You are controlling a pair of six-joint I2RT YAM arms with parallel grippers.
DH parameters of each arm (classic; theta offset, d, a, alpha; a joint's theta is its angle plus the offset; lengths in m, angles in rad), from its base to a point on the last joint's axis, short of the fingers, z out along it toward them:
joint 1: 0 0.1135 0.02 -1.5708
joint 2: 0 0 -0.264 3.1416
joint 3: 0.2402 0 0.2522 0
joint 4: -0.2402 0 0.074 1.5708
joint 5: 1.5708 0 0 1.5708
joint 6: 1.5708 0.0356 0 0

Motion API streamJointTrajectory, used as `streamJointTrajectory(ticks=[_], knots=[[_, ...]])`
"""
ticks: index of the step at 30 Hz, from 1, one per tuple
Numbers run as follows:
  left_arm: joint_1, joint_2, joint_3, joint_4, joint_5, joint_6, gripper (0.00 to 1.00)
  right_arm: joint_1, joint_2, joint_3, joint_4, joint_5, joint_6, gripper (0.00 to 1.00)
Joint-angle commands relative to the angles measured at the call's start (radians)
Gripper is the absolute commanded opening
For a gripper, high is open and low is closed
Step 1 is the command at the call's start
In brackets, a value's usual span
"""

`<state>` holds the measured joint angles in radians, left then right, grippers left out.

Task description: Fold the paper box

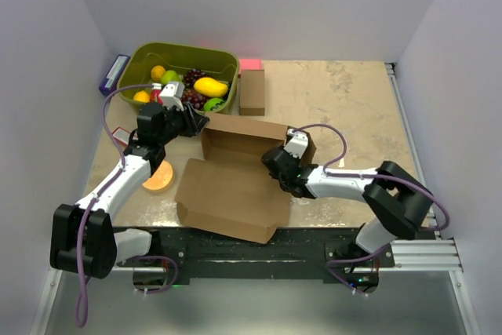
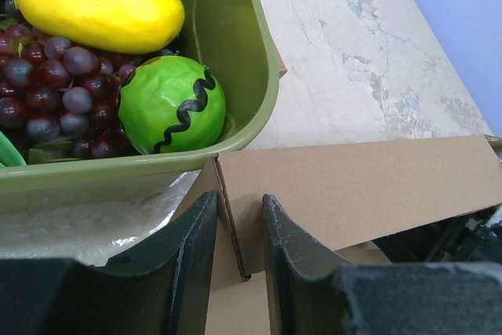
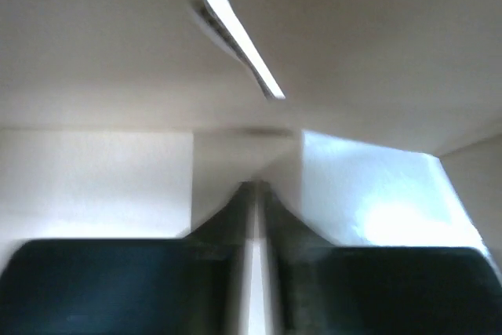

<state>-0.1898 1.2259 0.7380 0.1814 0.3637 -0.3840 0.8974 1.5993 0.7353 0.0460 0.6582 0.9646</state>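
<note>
The paper box (image 1: 227, 194) lies mid-table, its back wall standing and a wide flap spread toward me. My left gripper (image 1: 198, 121) is at the box's back left corner. In the left wrist view its jaws (image 2: 239, 198) straddle the corner edge of a raised brown panel (image 2: 353, 186) and are closed in on it. My right gripper (image 1: 273, 164) reaches inside the box at its right side. The right wrist view is blurred: its fingertips (image 3: 255, 186) stand a thin slit apart, with nothing between them and pale cardboard walls (image 3: 118, 60) all around.
A green bin (image 1: 188, 48) with a yellow mango (image 2: 98, 5), grapes (image 2: 47, 84) and a green ball (image 2: 172, 103) stands just behind the left gripper. A small brown box (image 1: 252, 92) stands right of the bin. An orange disc (image 1: 159, 178) lies left of the paper box.
</note>
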Motion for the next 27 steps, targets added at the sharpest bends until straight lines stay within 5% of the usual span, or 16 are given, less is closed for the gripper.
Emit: streamJointTrajectory(ticks=[1,6,15,27], knots=[[-0.005,0.027,-0.002,-0.071,0.001,0.007,0.33,0.015,-0.13,0.038,-0.24,-0.017,-0.021,0.33],[-0.005,0.026,-0.002,-0.071,0.004,0.007,0.33,0.015,-0.33,0.049,-0.369,-0.055,-0.082,0.55],[-0.007,0.029,-0.003,-0.069,0.007,0.005,0.32,0.002,-0.659,0.075,-0.689,0.027,-0.089,0.74],[-0.019,0.018,-0.003,-0.079,-0.015,0.02,0.32,-0.12,-0.54,0.059,-0.529,-0.011,-0.233,0.75]])
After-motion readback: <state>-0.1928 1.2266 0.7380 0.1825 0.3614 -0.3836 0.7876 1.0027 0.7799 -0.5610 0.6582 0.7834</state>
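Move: The box's upright right flap is about 9 cm to the right of the right hand, roughly 2 cm ahead and 6 cm higher; the right hand is still low inside the box. From that hand the box's far wall is some 6 cm ahead, 5 cm left and 10 cm up, and the flat near panel about 9 cm back, 11 cm left and 3 cm lower. From the left hand the right flap is about 27 cm right, 5 cm back and 9 cm lower. Up and back out of the box, the right hand rises about 13 cm while swinging some 11 cm to the right, its almost shut fingers spreading wide. It then eases slightly down and forward, to face the right flap's free edge with the open fingers. The left hand stays put, its fingers still either side of the box's far-left corner. ##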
